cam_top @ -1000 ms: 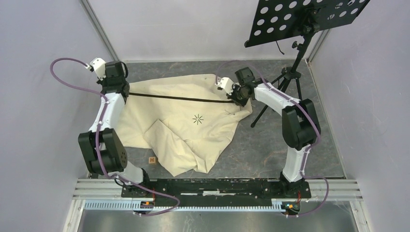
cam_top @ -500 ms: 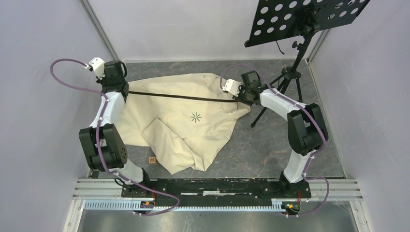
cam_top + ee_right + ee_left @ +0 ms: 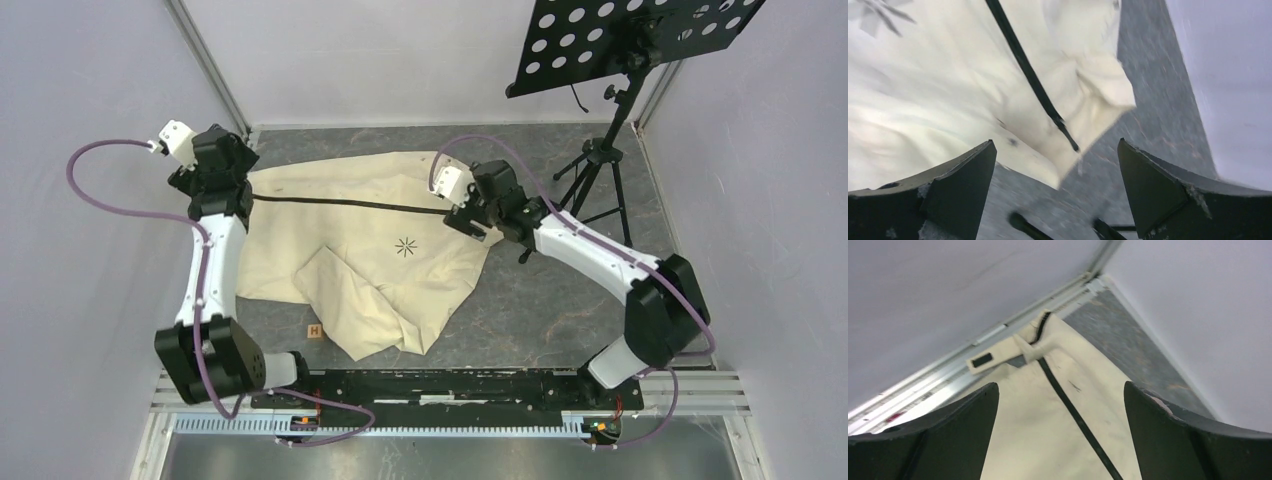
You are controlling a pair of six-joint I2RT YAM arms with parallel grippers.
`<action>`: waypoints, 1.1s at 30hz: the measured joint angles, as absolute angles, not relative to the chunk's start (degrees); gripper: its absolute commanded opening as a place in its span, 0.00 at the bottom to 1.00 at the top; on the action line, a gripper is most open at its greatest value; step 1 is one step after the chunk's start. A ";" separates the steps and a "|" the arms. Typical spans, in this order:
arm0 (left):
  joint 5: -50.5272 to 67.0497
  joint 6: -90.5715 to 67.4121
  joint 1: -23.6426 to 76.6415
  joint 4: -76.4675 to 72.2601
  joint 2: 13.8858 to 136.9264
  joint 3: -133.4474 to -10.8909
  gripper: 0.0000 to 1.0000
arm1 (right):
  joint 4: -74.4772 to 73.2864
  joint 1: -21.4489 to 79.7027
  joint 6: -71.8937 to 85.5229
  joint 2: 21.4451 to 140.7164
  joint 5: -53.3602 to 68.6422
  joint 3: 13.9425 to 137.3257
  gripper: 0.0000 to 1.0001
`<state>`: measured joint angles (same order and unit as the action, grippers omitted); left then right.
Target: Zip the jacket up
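Note:
The cream jacket (image 3: 360, 265) lies spread on the grey table, its dark zipper (image 3: 350, 204) running as one closed line from left to right above the black starburst logo (image 3: 406, 246). My left gripper (image 3: 232, 190) hovers over the zipper's left end. In the left wrist view the left gripper (image 3: 1059, 385) is open, with cloth and zipper (image 3: 1073, 410) lying free between the fingers. My right gripper (image 3: 465, 222) hangs over the zipper's right end. The right wrist view shows the right gripper (image 3: 1056, 141) open above the jacket's edge (image 3: 1088, 100), holding nothing.
A black music-stand tripod (image 3: 598, 160) stands just behind the right arm, its perforated tray (image 3: 630, 35) overhead. A small wooden block (image 3: 315, 331) lies near the jacket's front edge. Walls close in the left, back and right.
Both grippers have opened and let go of the zipper's ends. Both arms moved mainly upward. The jacket has slackened slightly.

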<state>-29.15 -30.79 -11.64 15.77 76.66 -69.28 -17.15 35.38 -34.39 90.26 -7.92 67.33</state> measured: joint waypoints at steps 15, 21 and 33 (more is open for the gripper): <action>15.38 -32.25 -0.62 23.75 45.30 -62.98 1.00 | -15.33 41.47 -9.82 49.34 1.43 52.05 0.98; 27.27 -28.08 -0.62 23.86 36.14 -69.76 1.00 | -14.33 41.50 -8.69 30.65 -11.38 52.40 0.98; 22.04 -22.09 -0.62 22.31 31.62 -88.33 1.00 | -12.08 41.52 -15.97 22.70 -27.57 63.44 0.98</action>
<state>22.04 -22.09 -0.62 22.31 31.62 -88.33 -12.08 41.52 -15.97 22.70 -27.57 63.44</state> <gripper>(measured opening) 0.993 0.979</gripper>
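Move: Below and a little ahead of the left hand lies the left end of the jacket's zip, about 9 cm forward, 3 cm left and 22 cm down; the collar tag sits roughly 7 cm nearer the base and 5 cm farther left than that end. From the right hand the zip's right end is some 4 cm forward, 4 cm right and 11 cm down. The star emblem lies about 20 cm left and 4 cm back, the stand's foot roughly 10 cm right and 6 cm back. Backing away from the jacket, both empty hands rise over 30 cm with fingers staying wide open. The left sweeps right first, then up and back about 30 cm, swinging clockwise and tipping its fingers up. The right goes back and briefly left, then climbs steeply and swings right, rolling its left side up as its fingers tip upward. ##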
